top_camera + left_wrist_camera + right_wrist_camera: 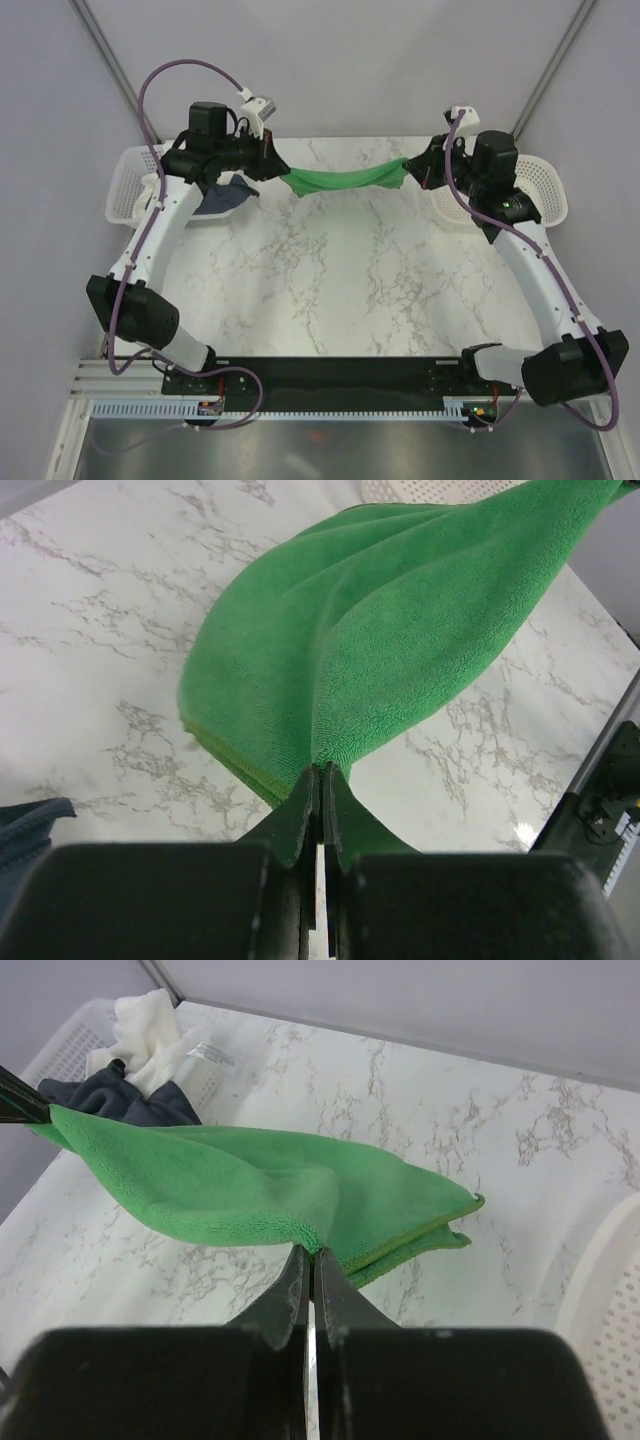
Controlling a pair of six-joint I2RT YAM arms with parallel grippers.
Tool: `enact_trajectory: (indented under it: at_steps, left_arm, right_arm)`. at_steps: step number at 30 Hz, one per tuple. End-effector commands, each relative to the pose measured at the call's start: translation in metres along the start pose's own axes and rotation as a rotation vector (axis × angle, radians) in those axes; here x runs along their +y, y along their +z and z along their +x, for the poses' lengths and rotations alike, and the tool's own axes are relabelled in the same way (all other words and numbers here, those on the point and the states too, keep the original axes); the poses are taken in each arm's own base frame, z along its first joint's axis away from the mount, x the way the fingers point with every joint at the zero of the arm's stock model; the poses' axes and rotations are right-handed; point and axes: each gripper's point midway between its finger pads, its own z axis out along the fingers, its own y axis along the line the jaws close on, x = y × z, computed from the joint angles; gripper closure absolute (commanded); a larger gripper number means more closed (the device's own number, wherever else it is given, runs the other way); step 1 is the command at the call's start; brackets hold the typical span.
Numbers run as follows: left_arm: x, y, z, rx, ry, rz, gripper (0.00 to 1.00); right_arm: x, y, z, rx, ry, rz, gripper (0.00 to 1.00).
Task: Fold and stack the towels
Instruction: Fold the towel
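The bright green towel point(345, 180) hangs stretched between both arms above the far part of the marble table point(330, 290). My left gripper point(277, 165) is shut on its left end point(330, 670); its jaws pinch the cloth edge in the left wrist view point(320, 770). At the other end, my right gripper point(410, 170) is shut on the towel's right end point(250, 1185), pinched at the tips point(313, 1250). A navy-blue towel point(225, 197) spills over the left basket's rim. In the right wrist view a cream-white towel point(150, 1025) lies in that basket beside the navy-blue towel point(130, 1100).
A white mesh basket point(125, 185) stands at the far left of the table under the left arm. Another white mesh basket point(545, 185) stands at the far right behind the right arm. Grey walls close in the back and sides.
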Motion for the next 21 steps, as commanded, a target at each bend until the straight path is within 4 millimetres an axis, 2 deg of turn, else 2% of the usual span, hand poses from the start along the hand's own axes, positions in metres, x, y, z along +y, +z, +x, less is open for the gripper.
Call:
enact_trajectory:
  at_steps: [1, 3, 4, 6, 7, 8, 10, 11, 13, 14, 15, 16, 17, 18, 19, 20, 21]
  left_arm:
    - [-0.033, -0.022, 0.009, 0.003, -0.005, 0.013, 0.98]
    - [-0.050, -0.027, 0.013, 0.007, 0.021, 0.024, 0.98]
    - [-0.060, -0.036, 0.014, 0.001, 0.032, 0.028, 0.98]
    - [-0.076, -0.039, 0.022, 0.022, 0.043, 0.045, 0.98]
    - [-0.081, -0.048, 0.026, 0.032, 0.043, 0.032, 0.98]
    - [-0.088, -0.049, 0.030, 0.042, 0.049, 0.037, 0.98]
    - [-0.085, -0.052, 0.033, 0.050, 0.023, -0.017, 0.98]
    - [-0.080, -0.049, 0.037, 0.064, 0.014, -0.038, 0.98]
    - [-0.061, -0.040, 0.045, 0.095, 0.001, -0.113, 0.98]
    - [-0.047, -0.023, 0.056, 0.148, -0.018, -0.140, 0.98]
    - [-0.038, -0.016, 0.060, 0.171, -0.015, -0.154, 0.98]
    - [-0.029, -0.008, 0.065, 0.191, -0.017, -0.182, 0.98]
    - [-0.011, 0.010, 0.075, 0.239, -0.040, -0.211, 0.98]
    - [0.002, 0.019, 0.075, 0.245, -0.008, -0.231, 0.98]
    - [0.014, 0.029, 0.080, 0.261, -0.023, -0.239, 0.98]
    - [0.028, 0.034, 0.072, 0.247, -0.032, -0.247, 0.98]
    - [0.045, 0.056, 0.080, 0.269, -0.051, -0.244, 0.98]
  right_arm:
    - [0.015, -0.034, -0.001, -0.042, 0.010, 0.008, 1.00]
    - [0.018, -0.047, 0.010, -0.032, 0.029, 0.012, 1.00]
    - [0.028, -0.061, 0.005, -0.058, 0.024, -0.007, 1.00]
    - [0.034, -0.072, 0.016, -0.040, 0.070, -0.011, 1.00]
    - [0.041, -0.085, 0.012, -0.064, 0.070, -0.018, 1.00]
    - [0.041, -0.089, 0.018, -0.054, 0.092, -0.011, 1.00]
    - [0.048, -0.097, 0.023, -0.057, 0.116, -0.028, 1.00]
    - [0.045, -0.094, 0.034, -0.041, 0.133, -0.027, 1.00]
    - [0.038, -0.081, 0.042, -0.037, 0.169, -0.016, 1.00]
    - [0.033, -0.072, 0.055, -0.011, 0.188, -0.012, 1.00]
    - [0.030, -0.063, 0.055, -0.018, 0.188, -0.017, 1.00]
    - [0.022, -0.046, 0.068, 0.025, 0.207, -0.008, 1.00]
    - [0.016, -0.037, 0.076, 0.043, 0.216, 0.000, 1.00]
    - [0.006, -0.019, 0.083, 0.056, 0.217, 0.009, 1.00]
    - [0.000, -0.009, 0.087, 0.061, 0.218, 0.017, 1.00]
    - [-0.005, 0.000, 0.089, 0.063, 0.218, 0.022, 1.00]
    - [-0.008, 0.012, 0.084, 0.037, 0.202, 0.008, 1.00]
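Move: Between the two grippers, which pinch its top corners, the green towel hangs swung outwards, its middle about 5 cm ahead, 11 below and 12 cm to the inner side of each. The bare table patch it is taken to lies some 30 cm under the hands, 12 cm inward and about 4 cm back. The dark towel sits about 20 cm left and 6 ahead of the left hand; the empty bin's middle 22 cm right and 8 ahead of the right. Drawing the held corners straight back about 10 cm together, nearly level with a slight rise at the end, both hands then reverse and sweep forward some 6 to 8 cm while dropping roughly 10 cm towards the table. The wrists tip down by 10 to 15 degrees on the way down, and both grippers stay shut on the towel. ##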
